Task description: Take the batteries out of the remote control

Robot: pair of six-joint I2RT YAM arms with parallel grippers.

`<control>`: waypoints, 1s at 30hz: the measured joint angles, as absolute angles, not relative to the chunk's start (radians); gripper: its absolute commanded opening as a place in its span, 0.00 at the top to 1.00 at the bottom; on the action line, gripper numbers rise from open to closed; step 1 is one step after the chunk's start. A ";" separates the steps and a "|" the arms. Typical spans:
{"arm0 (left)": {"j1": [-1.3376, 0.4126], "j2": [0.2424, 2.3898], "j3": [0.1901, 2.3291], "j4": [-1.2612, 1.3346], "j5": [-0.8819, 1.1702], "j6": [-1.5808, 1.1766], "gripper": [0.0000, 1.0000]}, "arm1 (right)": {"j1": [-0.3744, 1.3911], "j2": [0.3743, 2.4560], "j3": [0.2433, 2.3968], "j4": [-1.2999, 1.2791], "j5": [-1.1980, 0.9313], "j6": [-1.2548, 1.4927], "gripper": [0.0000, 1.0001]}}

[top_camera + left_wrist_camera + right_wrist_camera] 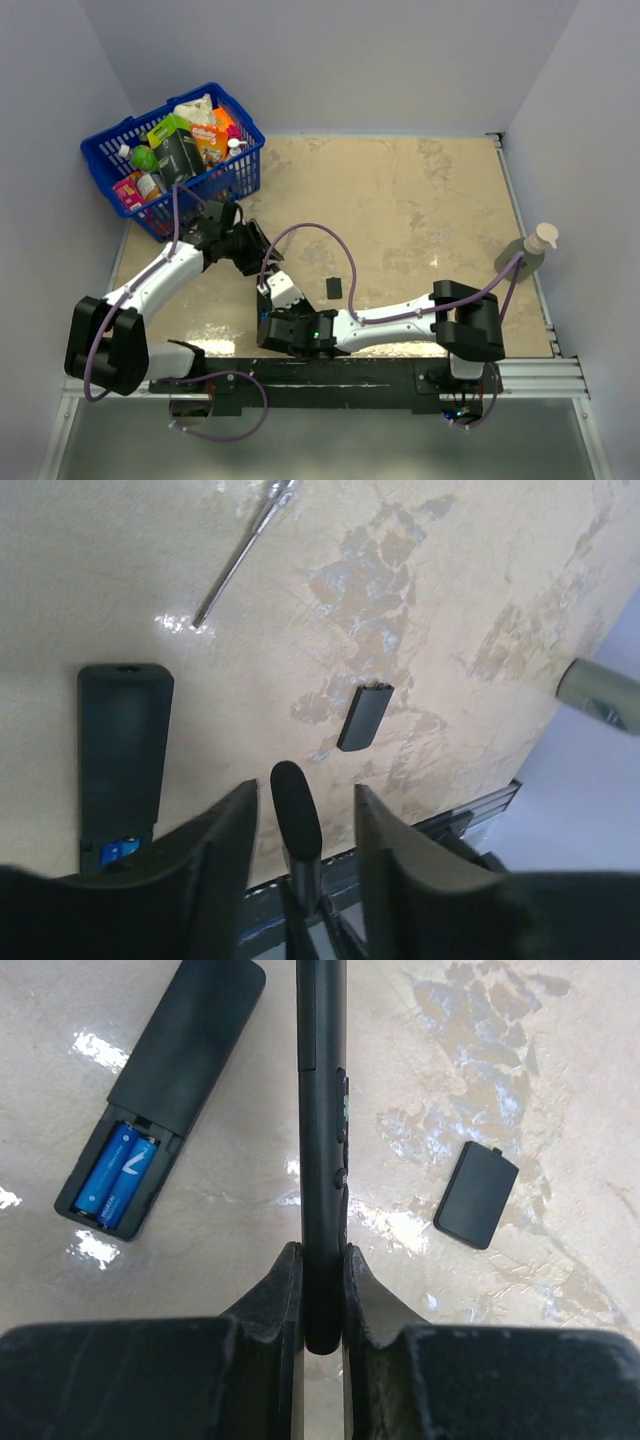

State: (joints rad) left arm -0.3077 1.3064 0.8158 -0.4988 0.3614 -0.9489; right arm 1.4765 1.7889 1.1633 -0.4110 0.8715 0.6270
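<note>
My right gripper point(322, 1250) is shut on the near end of a slim black remote control point(322, 1080), held on its edge above the table. The remote's far end point(295, 805) stands between the jaws of my open left gripper point(305, 788), with a gap on each side. A second black remote point(190, 1050) lies flat at upper left with its compartment open, showing two blue batteries point(120, 1175) side by side. The left wrist view shows that remote point(123, 740) too, with a bit of blue battery point(118, 852). In the top view both grippers point(250, 250) point(275, 300) meet left of centre.
A small flat black cover point(478, 1193) point(334, 288) lies on the beige table, right of the remotes. A thin metal tool point(240, 555) lies farther out. A blue basket point(175, 160) of groceries stands at the back left, and a soap bottle point(530, 250) at the right edge.
</note>
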 measured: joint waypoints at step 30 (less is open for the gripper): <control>-0.250 1.051 0.787 -0.275 0.594 -0.654 0.34 | 1.009 1.253 0.710 0.139 -0.023 0.764 1.00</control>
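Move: The held remote is already in the right fingers by its near end, its middle some 6 cm ahead, 3 cm left and slightly above that hand. The open remote lies about 9 cm left and 3 cm back of the right hand, and the battery cover 11 cm to its right, both on the table. From the left hand, the held remote's middle is about 6 cm back, 3 cm right and slightly lower. Both hands rise 8–10 cm, left fingers opening wider, the right keeping its grip and rolling left-side-up some 45 degrees. ##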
